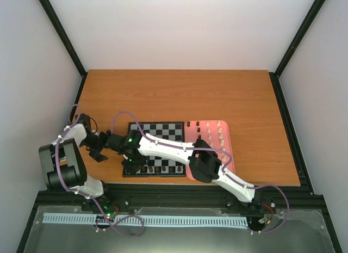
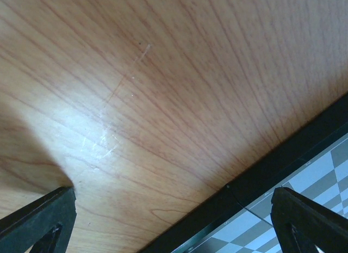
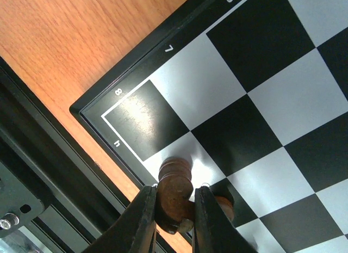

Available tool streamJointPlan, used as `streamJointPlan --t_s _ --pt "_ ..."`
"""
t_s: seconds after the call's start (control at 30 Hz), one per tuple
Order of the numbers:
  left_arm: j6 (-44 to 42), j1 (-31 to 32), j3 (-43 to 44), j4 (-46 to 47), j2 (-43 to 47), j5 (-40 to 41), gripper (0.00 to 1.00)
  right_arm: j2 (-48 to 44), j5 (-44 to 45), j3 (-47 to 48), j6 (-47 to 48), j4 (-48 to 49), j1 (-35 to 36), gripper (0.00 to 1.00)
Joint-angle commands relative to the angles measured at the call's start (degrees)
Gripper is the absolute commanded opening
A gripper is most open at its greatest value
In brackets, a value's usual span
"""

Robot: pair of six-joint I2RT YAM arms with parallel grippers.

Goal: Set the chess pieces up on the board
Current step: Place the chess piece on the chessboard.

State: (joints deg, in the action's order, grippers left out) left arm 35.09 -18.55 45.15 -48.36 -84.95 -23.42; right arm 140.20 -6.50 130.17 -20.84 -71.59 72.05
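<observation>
The board [image 1: 163, 132] lies near the table's near edge, a little left of centre. My right gripper [image 3: 175, 192] is shut on a dark brown chess piece [image 3: 175, 174] and holds it just above the pale square beside the corner square marked h and 8 [image 3: 142, 121], which is bare. A second brown piece [image 3: 227, 204] stands partly behind the right finger. From above, the right gripper [image 1: 132, 167] is over the board's near-left corner, and dark pieces [image 1: 163, 168] line the near row. My left gripper [image 2: 174, 226] is open over bare wood beside the board's border [image 2: 255, 193].
A pink tray [image 1: 227, 149] lies against the board's right side, with cream pieces [image 1: 209, 125] and dark pieces [image 1: 209, 137] on it. The right arm's forearm crosses over the board and the tray. The table's near edge and a black frame rail run just below the board.
</observation>
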Motion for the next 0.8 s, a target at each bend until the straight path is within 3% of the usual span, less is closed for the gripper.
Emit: streamJointPlan --t_s 0.0,0.27,0.77 --pt "-0.13 -0.39 1.05 0.80 -0.29 -0.76 1.00 1.48 -0.16 1.58 0.37 -1.27 -0.18 0.11" --pt "-0.26 -0.44 1.09 0.72 -0.38 -0.81 1.00 -0.27 0.79 1.27 1.00 0.06 -0.16 0.36" --pt "-0.46 -0.44 1.26 0.98 -0.79 -0.62 1.00 -6.96 8.40 2.19 0.28 1.03 -1.25 0.40"
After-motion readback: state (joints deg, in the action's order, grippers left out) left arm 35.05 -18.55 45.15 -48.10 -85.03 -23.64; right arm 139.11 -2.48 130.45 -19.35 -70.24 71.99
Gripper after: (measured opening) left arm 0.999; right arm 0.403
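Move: The dark chess piece already stands between the right fingertips, on the second square from the board's near-left corner, its middle about 2 cm below the hand point. In the same near row the next brown piece stands about 3 cm to the right of the held one, and another brown piece about 6 cm to the right; the empty corner square lies some 3 cm to the left. From the left hand, the held piece is about 12 cm to the right and 10 cm back, at nearly the same height. Keep the right gripper still over the second square and open the fingers partway, to less than half of full width, so they let go of the dark piece. Then draw clear of it, forward about 1.5 cm and up about 1 cm, letting the fingertips swing roughly 5 degrees forward as the hand leaves. ##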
